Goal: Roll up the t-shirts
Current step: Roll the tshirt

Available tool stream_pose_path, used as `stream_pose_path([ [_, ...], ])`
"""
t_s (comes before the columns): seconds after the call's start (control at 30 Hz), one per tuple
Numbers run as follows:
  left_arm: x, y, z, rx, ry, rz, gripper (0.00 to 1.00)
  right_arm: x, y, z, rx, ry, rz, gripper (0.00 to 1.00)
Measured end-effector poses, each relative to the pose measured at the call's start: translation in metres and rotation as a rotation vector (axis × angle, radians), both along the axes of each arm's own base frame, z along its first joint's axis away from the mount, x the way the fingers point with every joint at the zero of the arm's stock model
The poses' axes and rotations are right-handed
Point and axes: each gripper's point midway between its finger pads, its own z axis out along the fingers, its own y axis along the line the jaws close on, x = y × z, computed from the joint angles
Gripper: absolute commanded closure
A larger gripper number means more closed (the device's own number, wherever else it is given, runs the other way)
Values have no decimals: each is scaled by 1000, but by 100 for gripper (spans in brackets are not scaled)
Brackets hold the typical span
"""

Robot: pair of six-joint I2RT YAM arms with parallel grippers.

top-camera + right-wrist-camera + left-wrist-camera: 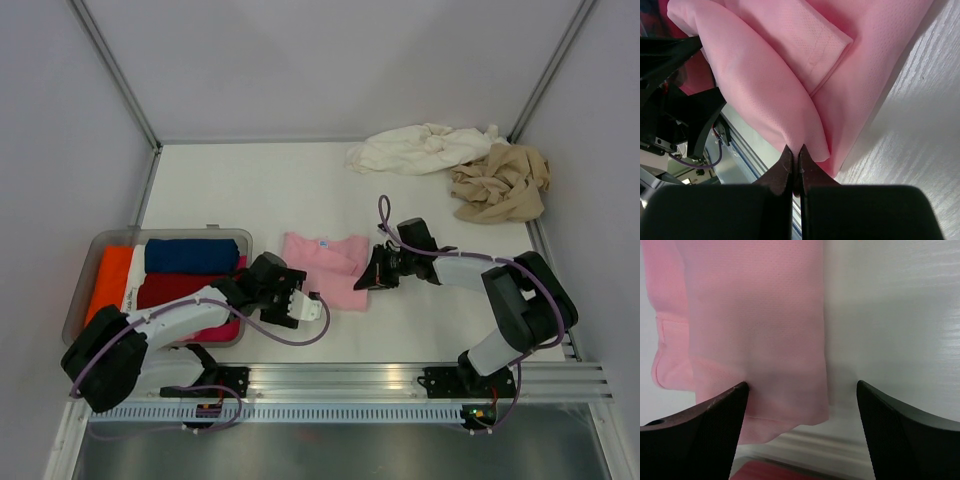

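Observation:
The light pink t-shirt (325, 268) lies folded in the middle of the table. My right gripper (366, 280) is shut on its right near edge and lifts a fold of pink cloth (765, 95). My left gripper (312, 310) is open just above the shirt's near left corner (765, 350); that corner lies between the jaws, untouched. The cream-white t-shirt (425, 148) and the tan-beige t-shirt (502, 183) lie crumpled at the far right.
A clear grey plastic tray (98, 247) at the left holds folded orange, navy and red clothes. An aluminium rail (400, 380) runs along the near table edge. White walls enclose the table at the back and sides.

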Motion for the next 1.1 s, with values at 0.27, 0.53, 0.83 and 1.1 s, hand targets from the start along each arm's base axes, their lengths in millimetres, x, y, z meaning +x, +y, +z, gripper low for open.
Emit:
stream_pose_path([
  [0.27, 11, -3, -13, 30, -32, -12, 68, 2, 2, 0, 3, -24, 33, 95],
  [0.53, 22, -8, -14, 53, 2, 12, 98, 6, -3, 4, -47, -76, 72, 53],
  [0.83, 35, -5, 18, -35, 295, 141, 98, 16, -4, 79, -220, -685, 203, 47],
  [1.1, 25, -4, 32, -67, 488, 166, 98, -31, 10, 82, -336, -1157, 552, 37],
])
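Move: The near left end of the folded pink t-shirt lies between the left gripper's open fingers, about 2 cm ahead, 1 cm right and 2 cm below; its collar label is some 11 cm ahead, 7 cm right and 3 cm below. The clothes bin's middle stands about 27 cm left and 1 cm ahead. The right gripper already pinches the t-shirt's near right end, with the left end roughly 14 cm left, 1 cm back and 3 cm below. Ease the left gripper forward and down about 2 cm onto the t-shirt's near left end, pinch it shut, then lift about 5 cm while swinging the fingertips back towards the base. As the left closes, open the right gripper off its end, rise about 10 cm, drawing back, then dip slightly, rolling the wrist some 75 degrees. ##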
